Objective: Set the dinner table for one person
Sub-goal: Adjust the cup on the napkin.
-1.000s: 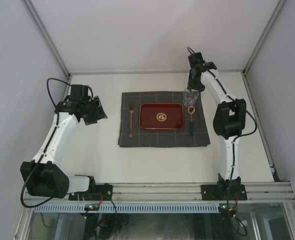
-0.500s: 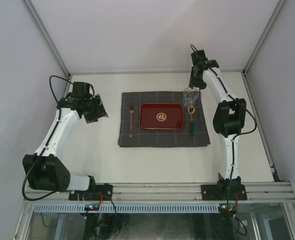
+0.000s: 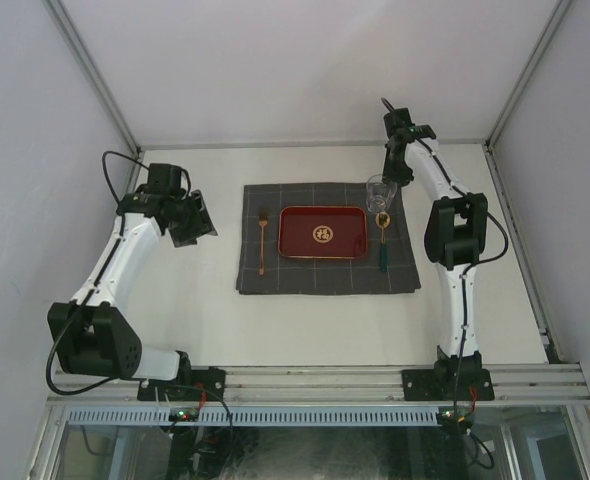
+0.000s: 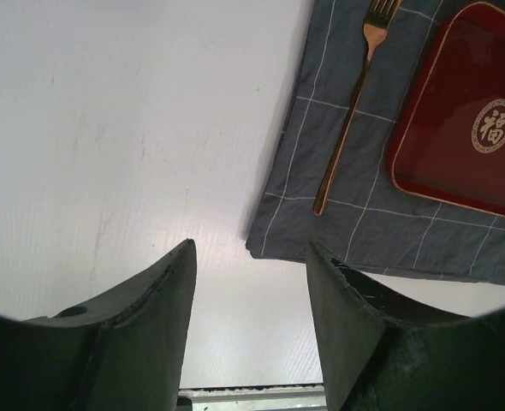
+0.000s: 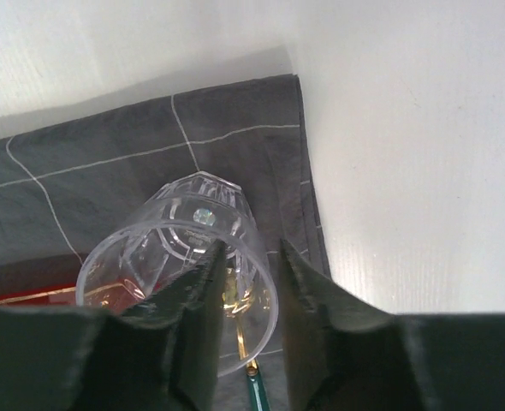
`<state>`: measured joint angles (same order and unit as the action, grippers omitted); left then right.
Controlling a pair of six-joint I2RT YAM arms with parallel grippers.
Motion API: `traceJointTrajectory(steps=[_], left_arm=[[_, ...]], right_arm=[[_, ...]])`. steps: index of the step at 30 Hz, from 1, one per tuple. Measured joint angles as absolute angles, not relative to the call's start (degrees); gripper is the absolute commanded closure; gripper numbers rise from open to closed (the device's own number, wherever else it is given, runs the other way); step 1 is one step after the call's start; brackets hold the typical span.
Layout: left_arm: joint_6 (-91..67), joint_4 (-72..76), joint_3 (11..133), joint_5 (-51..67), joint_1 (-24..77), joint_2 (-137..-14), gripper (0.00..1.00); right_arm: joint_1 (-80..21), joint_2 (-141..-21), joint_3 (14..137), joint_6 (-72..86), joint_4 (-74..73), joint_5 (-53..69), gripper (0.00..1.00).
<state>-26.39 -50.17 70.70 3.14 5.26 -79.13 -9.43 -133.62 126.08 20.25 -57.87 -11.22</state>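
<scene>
A clear faceted glass (image 3: pixel 380 188) (image 5: pixel 184 223) stands on the back right corner of the dark grey checked cloth (image 3: pixel 325 275) (image 5: pixel 107 180). My right gripper (image 3: pixel 390 176) (image 5: pixel 251 248) straddles its rim, one finger inside and one outside, with a gap beside the wall, and is closing. On the cloth lie a red tray (image 3: pixel 322 232) (image 4: pixel 458 111), a copper fork (image 3: pixel 262 240) (image 4: pixel 347 128) to its left and a teal-handled spoon (image 3: pixel 383 245) (image 5: pixel 257 390) to its right. My left gripper (image 3: pixel 193 224) (image 4: pixel 251 247) hangs open and empty over the dinner table (image 3: pixel 205 320) (image 4: pixel 107 128), left of the cloth.
White walls with aluminium posts enclose the table on three sides. An aluminium rail (image 3: pixel 315 380) runs along the near edge by the arm bases. Bare tabletop (image 5: pixel 406 128) shows right of the cloth's corner.
My right wrist has come down slightly and its jaws have narrowed a little around the glass rim. The left arm has swung slightly; its jaws stay as they were.
</scene>
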Motion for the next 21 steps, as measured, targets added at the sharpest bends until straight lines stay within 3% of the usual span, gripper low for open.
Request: traceJointTrajectory(steps=[2,4,21], left_arm=[[-26.39,-50.19,70.7,3.14,5.26,-79.44,0.42],[-26.39,-50.19,70.7,3.16,5.26,-79.79,0.42],[-26.41,-50.17,70.74,3.18,5.26,-81.21,0.42]], right_arm=[[-9.3,-133.86,126.08,20.01,-57.87,-11.05,0.94],[-9.1,-133.93,126.08,19.81,-58.13,-10.57,1.0],[-8.67,-134.08,126.48,19.79,-57.82,-8.88,1.0]])
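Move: The cup stands on the napkin's far right corner, its middle about 4 cm to the right hand's left, 1 cm back and 3 cm below, with its right wall between the parted fingers. The spoon's middle is some 15 cm back and 2 cm left of that hand, and the tray's about 13 cm back and 18 cm left, both roughly 8 cm lower. From the idle left hand, the cup is around 19 cm ahead, 46 cm to the right and 11 cm below. The right fingers pinch the cup's right wall near the rim, one finger inside and one outside, closing from about a third open to practically shut, then keep that grip. The hand otherwise stays nearly in place, less than half a centimetre of travel, fingers still slanting forward and down. ##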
